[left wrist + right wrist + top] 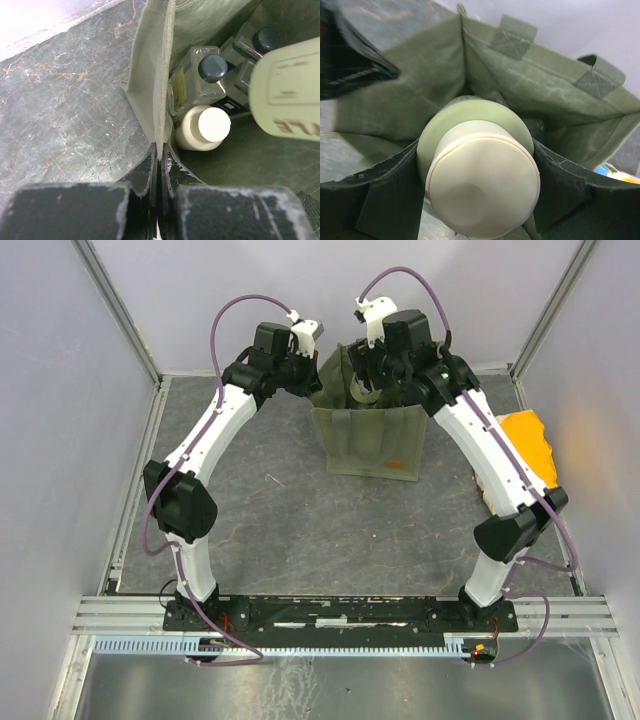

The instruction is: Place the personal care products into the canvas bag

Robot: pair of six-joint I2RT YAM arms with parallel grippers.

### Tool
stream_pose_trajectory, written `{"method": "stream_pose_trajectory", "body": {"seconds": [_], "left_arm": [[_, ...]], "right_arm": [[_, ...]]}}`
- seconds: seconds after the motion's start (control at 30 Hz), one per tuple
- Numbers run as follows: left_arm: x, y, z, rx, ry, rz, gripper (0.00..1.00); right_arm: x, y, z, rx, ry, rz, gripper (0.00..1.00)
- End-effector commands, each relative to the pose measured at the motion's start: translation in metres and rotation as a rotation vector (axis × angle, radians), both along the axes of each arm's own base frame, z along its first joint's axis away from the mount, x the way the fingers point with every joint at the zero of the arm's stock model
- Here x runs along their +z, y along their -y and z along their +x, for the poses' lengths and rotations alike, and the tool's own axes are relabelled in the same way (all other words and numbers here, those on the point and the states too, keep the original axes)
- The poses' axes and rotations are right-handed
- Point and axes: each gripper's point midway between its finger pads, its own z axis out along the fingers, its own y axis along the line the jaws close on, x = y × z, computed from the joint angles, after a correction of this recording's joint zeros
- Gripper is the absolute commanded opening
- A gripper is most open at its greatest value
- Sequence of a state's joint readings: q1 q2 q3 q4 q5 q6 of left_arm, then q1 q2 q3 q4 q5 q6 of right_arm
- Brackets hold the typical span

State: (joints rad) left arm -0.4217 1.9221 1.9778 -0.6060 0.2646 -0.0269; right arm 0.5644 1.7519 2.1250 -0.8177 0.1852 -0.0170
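The olive-green canvas bag (375, 445) stands upright at the back of the table. My left gripper (160, 155) is shut on the bag's left rim (161, 75), holding the mouth open. Inside the bag stand a cream bottle (205, 127) with a pale cap and two clear square bottles (202, 75) (255, 42) with dark caps. My right gripper (477, 155) is shut on the olive-green bottle (480, 165), pale cap toward the camera. That gripper hangs over the bag's opening (530, 95). The same bottle (287, 95) shows in the left wrist view, just above the bottles inside.
An orange and cream soft packet (525, 445) lies at the right edge of the table, beside my right arm. White walls and a metal frame close in the grey marbled table (280, 510).
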Motion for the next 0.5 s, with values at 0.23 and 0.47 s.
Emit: {"method": "stream_pose_trajectory", "body": {"seconds": [0.23,0.47], "left_arm": [[0.071,-0.016,0.0,-0.002,0.172,-0.013,0.03],[0.078,-0.016,0.0,-0.003,0.185,-0.018,0.03]], "right_arm": [[-0.008,0.047,-0.031,-0.091,-0.101,-0.162,0.0],[-0.062,0.059,-0.046,-0.084,-0.272,-0.285,0.0]]}}
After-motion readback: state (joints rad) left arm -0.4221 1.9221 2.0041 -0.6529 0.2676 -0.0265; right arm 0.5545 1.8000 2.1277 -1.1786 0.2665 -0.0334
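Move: The right hand, holding the green bottle, is over the mouth of the canvas bag. The bag's middle lies about 3 cm ahead, 5 cm to the right and 22 cm below. Inside, the white bottle stands some 2 cm back and straight below, 27 cm down. The clear bottles are about 2 cm ahead and 8 cm right at that depth. The left hand pinches the bag's left rim, with the bag's middle about 2 cm ahead, 13 cm right and 12 cm below. The right hand lowers the held green bottle about 8 cm into the bag, easing right and back, fingers tipping down. ##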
